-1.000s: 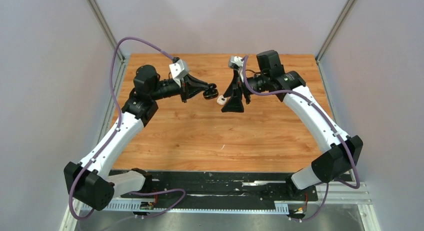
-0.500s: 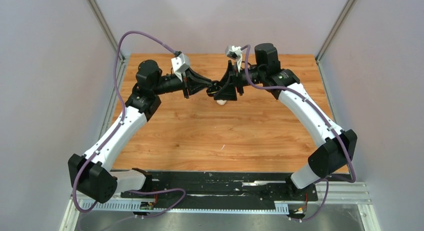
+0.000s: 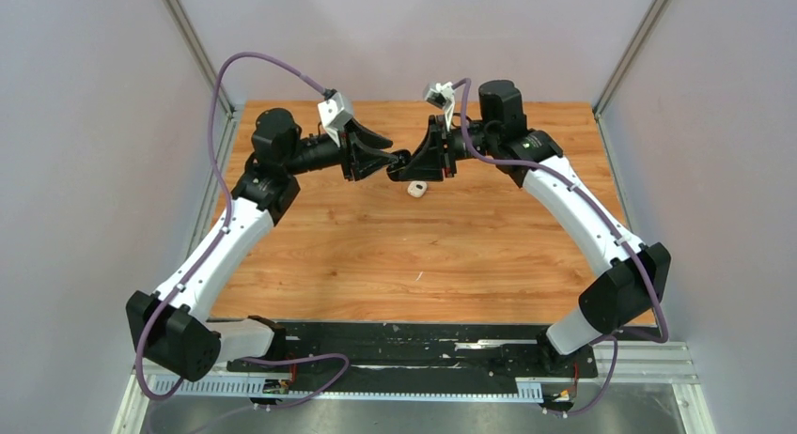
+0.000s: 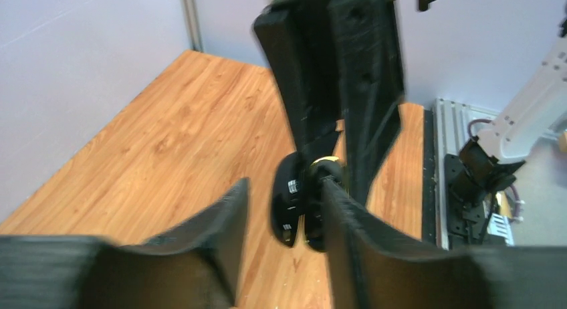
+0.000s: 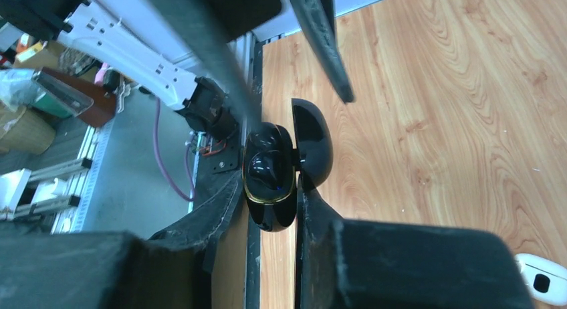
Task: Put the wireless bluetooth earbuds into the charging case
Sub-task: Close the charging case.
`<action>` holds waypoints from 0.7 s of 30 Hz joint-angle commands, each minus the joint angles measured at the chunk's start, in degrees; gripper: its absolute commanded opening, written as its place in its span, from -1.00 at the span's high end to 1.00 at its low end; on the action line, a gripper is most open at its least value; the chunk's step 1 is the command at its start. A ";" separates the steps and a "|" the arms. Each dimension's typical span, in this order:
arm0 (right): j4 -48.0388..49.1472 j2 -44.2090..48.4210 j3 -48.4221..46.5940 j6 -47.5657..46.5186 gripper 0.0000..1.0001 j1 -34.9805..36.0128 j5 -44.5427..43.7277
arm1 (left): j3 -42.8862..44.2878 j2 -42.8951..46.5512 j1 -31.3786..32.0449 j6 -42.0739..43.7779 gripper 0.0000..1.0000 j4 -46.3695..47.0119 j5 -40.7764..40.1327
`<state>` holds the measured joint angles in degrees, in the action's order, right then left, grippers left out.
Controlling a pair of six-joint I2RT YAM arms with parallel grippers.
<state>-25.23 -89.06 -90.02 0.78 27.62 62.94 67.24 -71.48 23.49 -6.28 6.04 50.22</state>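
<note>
A glossy black charging case [image 5: 267, 168] with a gold rim hangs above the table, its lid [image 5: 313, 140] swung open. My right gripper [image 5: 269, 188] is shut on its base. In the left wrist view the same case [image 4: 289, 209] lies against one finger [image 4: 344, 222] of my left gripper [image 4: 284, 188]. The other finger stands clear of it, so those jaws are open. In the top view both grippers meet tip to tip over the far middle of the table: left gripper [image 3: 395, 160], right gripper [image 3: 418, 162]. No earbuds can be made out; they are hidden or out of view.
A small white oval case [image 3: 416, 189] lies on the wooden table [image 3: 395, 255] just below the two grippers; it also shows in the right wrist view as the white case [image 5: 538, 279]. Grey walls and metal posts stand round the table's far and side edges.
The arms came together over the far middle. My right gripper closed onto the black case that the left gripper was holding. The left jaws have parted slightly.
</note>
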 commanded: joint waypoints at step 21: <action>1.39 -0.14 -2.00 -8.60 1.00 0.68 -3.19 | 14.14 -15.32 -5.82 -31.35 -0.69 3.27 22.57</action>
<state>-25.52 -89.80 -89.84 -6.57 27.97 60.49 78.70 -85.47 17.52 -29.76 4.05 64.07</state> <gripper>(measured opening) 0.232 0.859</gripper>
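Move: The open black charging case sits at the left fingertips, roughly 1 cm to that hand's right and 1 cm below its hand point, its lid on the far side and the base on the side nearer the robot. The right hand already grips this case, which lies about 2 cm to its left at about its own height. The white case lies on the table, roughly 11 cm ahead of the left hand, 5 cm to its right and 27 cm lower. Already loosening, the left fingers spread from about a third open to nearly full while the hand lifts some 3 cm and draws slightly back, then swings about 5 cm forward and sinks again to its starting height, rolling about 30 degrees with its front side going down, so that the wide-open fingers straddle the case fore and aft, one beside the base and the other out beyond the lid. The right hand keeps its grip on the case and eases about 1 cm forward and down, rolling slightly. ##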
